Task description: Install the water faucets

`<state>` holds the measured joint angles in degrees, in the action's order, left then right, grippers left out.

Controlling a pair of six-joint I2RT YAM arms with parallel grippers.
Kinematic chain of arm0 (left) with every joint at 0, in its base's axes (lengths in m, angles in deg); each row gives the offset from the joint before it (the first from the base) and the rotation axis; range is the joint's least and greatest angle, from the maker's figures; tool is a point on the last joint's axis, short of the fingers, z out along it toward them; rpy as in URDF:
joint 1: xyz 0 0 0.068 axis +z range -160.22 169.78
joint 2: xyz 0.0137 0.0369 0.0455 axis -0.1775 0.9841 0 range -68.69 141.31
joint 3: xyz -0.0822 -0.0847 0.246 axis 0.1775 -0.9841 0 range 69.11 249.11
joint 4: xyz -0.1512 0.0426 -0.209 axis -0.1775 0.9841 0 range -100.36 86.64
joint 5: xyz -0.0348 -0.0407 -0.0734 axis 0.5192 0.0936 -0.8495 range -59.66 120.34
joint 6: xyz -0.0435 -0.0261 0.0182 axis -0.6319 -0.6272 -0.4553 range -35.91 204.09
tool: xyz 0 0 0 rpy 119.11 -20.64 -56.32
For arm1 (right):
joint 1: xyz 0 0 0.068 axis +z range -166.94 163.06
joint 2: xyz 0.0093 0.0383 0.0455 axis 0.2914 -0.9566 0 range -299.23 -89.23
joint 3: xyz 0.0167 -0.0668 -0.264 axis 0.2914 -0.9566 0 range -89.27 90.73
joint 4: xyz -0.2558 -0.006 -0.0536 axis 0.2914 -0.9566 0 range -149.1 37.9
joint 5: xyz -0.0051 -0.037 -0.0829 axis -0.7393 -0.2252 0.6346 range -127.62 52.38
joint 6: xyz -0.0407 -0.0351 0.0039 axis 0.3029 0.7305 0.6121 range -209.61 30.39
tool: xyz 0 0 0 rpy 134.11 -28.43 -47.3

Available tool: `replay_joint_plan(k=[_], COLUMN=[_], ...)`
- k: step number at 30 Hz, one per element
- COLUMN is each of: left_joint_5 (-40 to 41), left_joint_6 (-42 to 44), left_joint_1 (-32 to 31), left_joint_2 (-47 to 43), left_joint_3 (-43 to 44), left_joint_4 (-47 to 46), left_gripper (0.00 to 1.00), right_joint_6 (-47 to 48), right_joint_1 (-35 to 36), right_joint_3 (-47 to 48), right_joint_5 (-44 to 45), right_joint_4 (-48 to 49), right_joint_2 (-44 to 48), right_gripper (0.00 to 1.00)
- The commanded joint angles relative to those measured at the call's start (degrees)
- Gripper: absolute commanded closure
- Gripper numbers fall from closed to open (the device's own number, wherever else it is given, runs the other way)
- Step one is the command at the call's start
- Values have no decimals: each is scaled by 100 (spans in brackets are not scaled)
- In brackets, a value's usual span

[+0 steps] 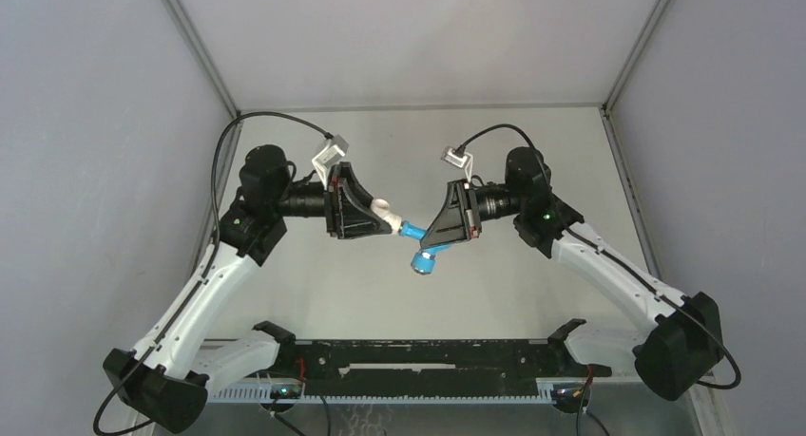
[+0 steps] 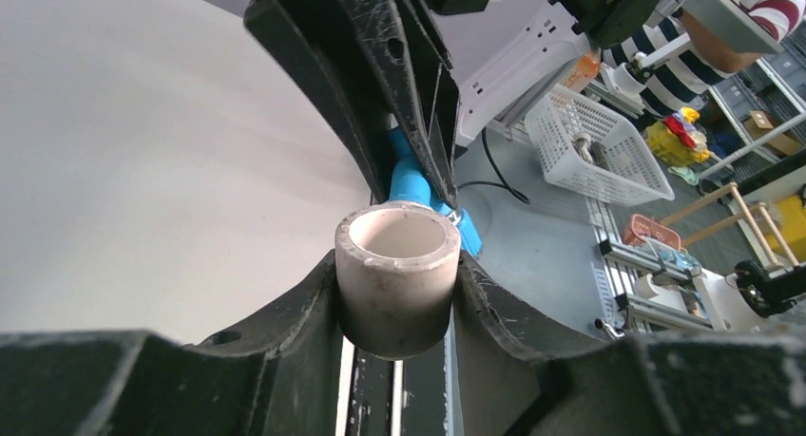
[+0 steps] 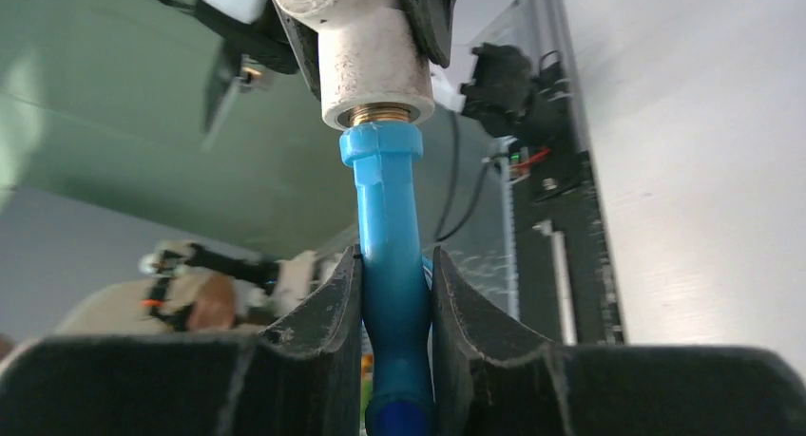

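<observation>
Both arms meet above the middle of the table. My left gripper (image 1: 385, 218) (image 2: 396, 293) is shut on a short white cylindrical fitting (image 1: 384, 211) (image 2: 395, 274), its open end facing the left wrist camera. My right gripper (image 1: 435, 238) (image 3: 394, 293) is shut on the bright-blue water faucet (image 1: 415, 233) (image 3: 390, 255). The faucet's hexagonal collar sits against the fitting (image 3: 366, 61), with a brass thread showing between them. Its darker tip (image 1: 423, 262) hangs down below the right gripper. In the left wrist view the faucet (image 2: 409, 180) shows just behind the fitting.
A black rail with a white toothed strip (image 1: 409, 365) runs along the near edge between the arm bases. Grey enclosure walls (image 1: 95, 123) stand on both sides and at the back. A white basket (image 2: 594, 146) and clutter lie beyond the table.
</observation>
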<state>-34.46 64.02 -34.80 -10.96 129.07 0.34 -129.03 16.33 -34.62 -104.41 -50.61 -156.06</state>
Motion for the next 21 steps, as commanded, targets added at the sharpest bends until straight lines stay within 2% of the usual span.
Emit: replay_joint_plan(k=[1, 2, 5, 6, 8, 10, 17, 19, 21], left_joint_5=[481, 563, 781, 837, 870, 953, 1434, 1551, 1627], left_joint_6=[-24, -80, -373, -466, -680, -901, -1527, -1676, -1893], left_joint_1=[23, 21, 23, 23, 19, 23, 31, 32, 30], left_joint_2=[-169, -201, -254, -247, -216, -202, -216, -204, -182], left_joint_3=[-140, -168, -243, -248, -220, -201, -134, -149, -216], left_joint_4=[-882, -986, -1331, -1379, -1465, -1567, -1732, -1796, -2000], left_gripper=[100, 100, 100, 100, 100, 100, 100, 100, 100], right_joint_6=[-2565, -2659, -2267, -2087, -1685, -1407, -637, -580, -883], right_joint_1=[-213, -311, -689, -814, -1023, -1148, -1391, -1362, -1267], right_joint_3=[-77, -73, -69, -69, -53, -47, -34, -134, -467], right_joint_5=[-887, -804, -448, -316, -47, 251, 1035, 1244, 1472], right_joint_4=[1810, 1783, 1164, 890, 407, 76, -905, -855, -192], right_joint_2=[-227, -255, -174, -125, 58, 215, 795, 918, 1093], right_gripper=[99, 86, 32, 21, 5, 1, 0, 0, 0])
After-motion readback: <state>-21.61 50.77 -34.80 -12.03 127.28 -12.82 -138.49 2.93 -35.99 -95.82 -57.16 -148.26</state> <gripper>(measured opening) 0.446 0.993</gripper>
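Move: The right hand already has the blue faucet between its fingers, the faucet's middle barely 1 cm to its left and level. The white fitting, joined to the faucet, lies about 7 cm left and 4 cm ahead of the right hand; the faucet's blue cap sticks out some 3 cm back and 1 cm left of that hand. From the left hand, still gripping the fitting, the faucet's middle is roughly 6 cm right and 2 cm back. The right fingers let go of the blue faucet, spreading from a narrow grip to fully open, while the hand slides about 5 cm forward and as far to the right, off the faucet, its wrist swinging some 25 degrees clockwise. The left hand keeps its hold on the white fitting and carries it about 4 cm forward and 3 cm up, turning a little counter-clockwise. ##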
